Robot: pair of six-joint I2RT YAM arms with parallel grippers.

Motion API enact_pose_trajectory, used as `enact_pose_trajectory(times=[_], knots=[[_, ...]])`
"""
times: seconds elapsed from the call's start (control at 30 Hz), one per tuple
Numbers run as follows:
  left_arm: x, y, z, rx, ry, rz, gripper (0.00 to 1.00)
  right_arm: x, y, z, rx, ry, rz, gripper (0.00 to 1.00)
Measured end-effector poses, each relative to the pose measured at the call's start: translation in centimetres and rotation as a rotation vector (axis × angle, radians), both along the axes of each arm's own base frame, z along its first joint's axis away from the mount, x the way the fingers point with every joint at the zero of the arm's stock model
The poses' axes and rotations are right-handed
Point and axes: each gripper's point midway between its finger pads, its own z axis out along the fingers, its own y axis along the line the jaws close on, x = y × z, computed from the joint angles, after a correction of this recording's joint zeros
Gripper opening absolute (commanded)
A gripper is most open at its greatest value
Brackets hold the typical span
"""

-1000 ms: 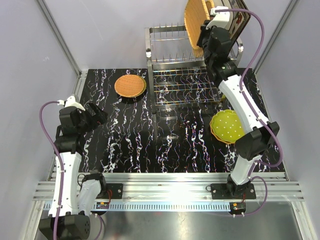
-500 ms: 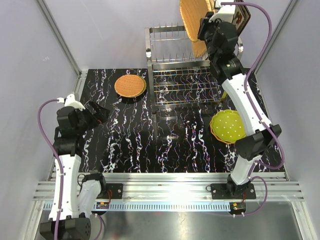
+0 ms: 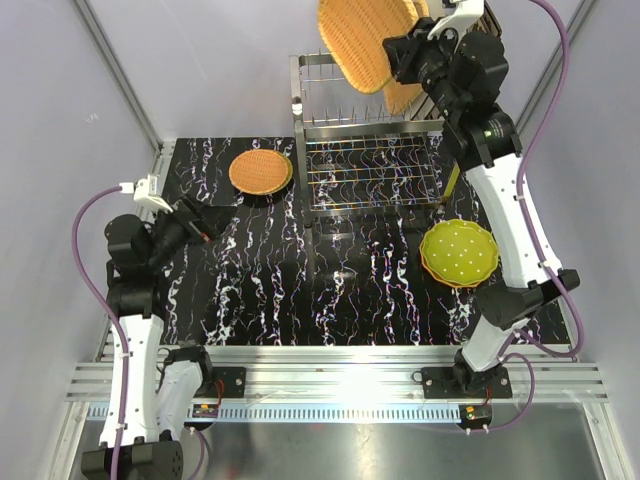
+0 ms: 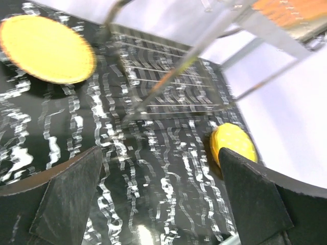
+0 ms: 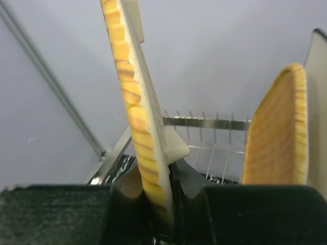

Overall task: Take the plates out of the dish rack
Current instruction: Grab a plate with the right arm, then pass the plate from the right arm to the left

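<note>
My right gripper [image 3: 398, 55] is shut on the rim of a squarish orange woven plate [image 3: 362, 40], held on edge high above the dish rack [image 3: 365, 165]. In the right wrist view the plate's edge [image 5: 134, 97] runs up from between my fingers [image 5: 163, 204]. Another orange woven plate [image 5: 278, 138] stands in the rack's prongs [image 5: 204, 122], partly hidden behind my right arm in the top view [image 3: 403, 97]. My left gripper [image 3: 207, 221] hangs open and empty over the table's left side, away from the rack [image 4: 168, 76].
A round orange woven plate [image 3: 260, 172] lies on the black marbled table [image 3: 330, 290] left of the rack, also seen from the left wrist [image 4: 46, 48]. A lime-green dotted plate [image 3: 458, 252] lies near my right arm, its edge showing past my left gripper's right finger [image 4: 234, 143]. Grey walls enclose the table.
My right arm has raised the woven plate up and leftward, clear of the rack's prongs. My left arm has swung its gripper a little to the right.
</note>
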Motion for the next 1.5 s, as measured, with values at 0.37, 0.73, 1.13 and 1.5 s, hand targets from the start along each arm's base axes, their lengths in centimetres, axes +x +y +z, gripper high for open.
enact_pose_trajectory(times=[0.37, 0.73, 1.13, 1.5], knots=[[-1.5, -2.8, 2.6, -0.062, -0.082, -0.173, 0.99, -5.8, 3.4, 0.1, 0.040, 0.085, 0.305, 0.00], [-3.0, -4.5, 4.4, -0.093, -0.139, -0.285, 0.99, -13.1, 5.1, -3.2, 0.100, 0.229, 0.572, 0.00], [-5.3, -6.2, 5.4, -0.103, -0.181, -0.407, 0.99, -18.8, 5.4, -11.0, 0.060, 0.353, 0.752, 0.00], [-6.5, -8.3, 4.3, -0.114, -0.164, -0.522, 0.99, -19.3, 5.9, -18.0, 0.122, 0.536, 0.775, 0.00]])
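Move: The right hand already pinches a wicker plate, its middle about 6 cm ahead, 5 left and 2 above, and is taking it to the left gripper, roughly 19 cm back, 27 left and 25 below. The wicker plate still racked lies some 8 cm ahead, 5 right and 10 lower; the small wicker stack is 3 cm ahead, 25 left and 54 below. From the left hand, the held plate is about 24 cm ahead, 23 right and 27 up. Keeping its pinch on the plate's edge, the right hand draws back about 19 cm from the rack, nearly level and drifting left at first, then sinks some 18 cm, ending almost straight down, while turning about 45 degrees counter-clockwise and tipping its fingers downward, so the plate nears the left gripper. The left hand, open and empty, comes to meet the plate, moving right and somewhat back, rising a little, and turning about 30 degrees clockwise without reaching the plate. ##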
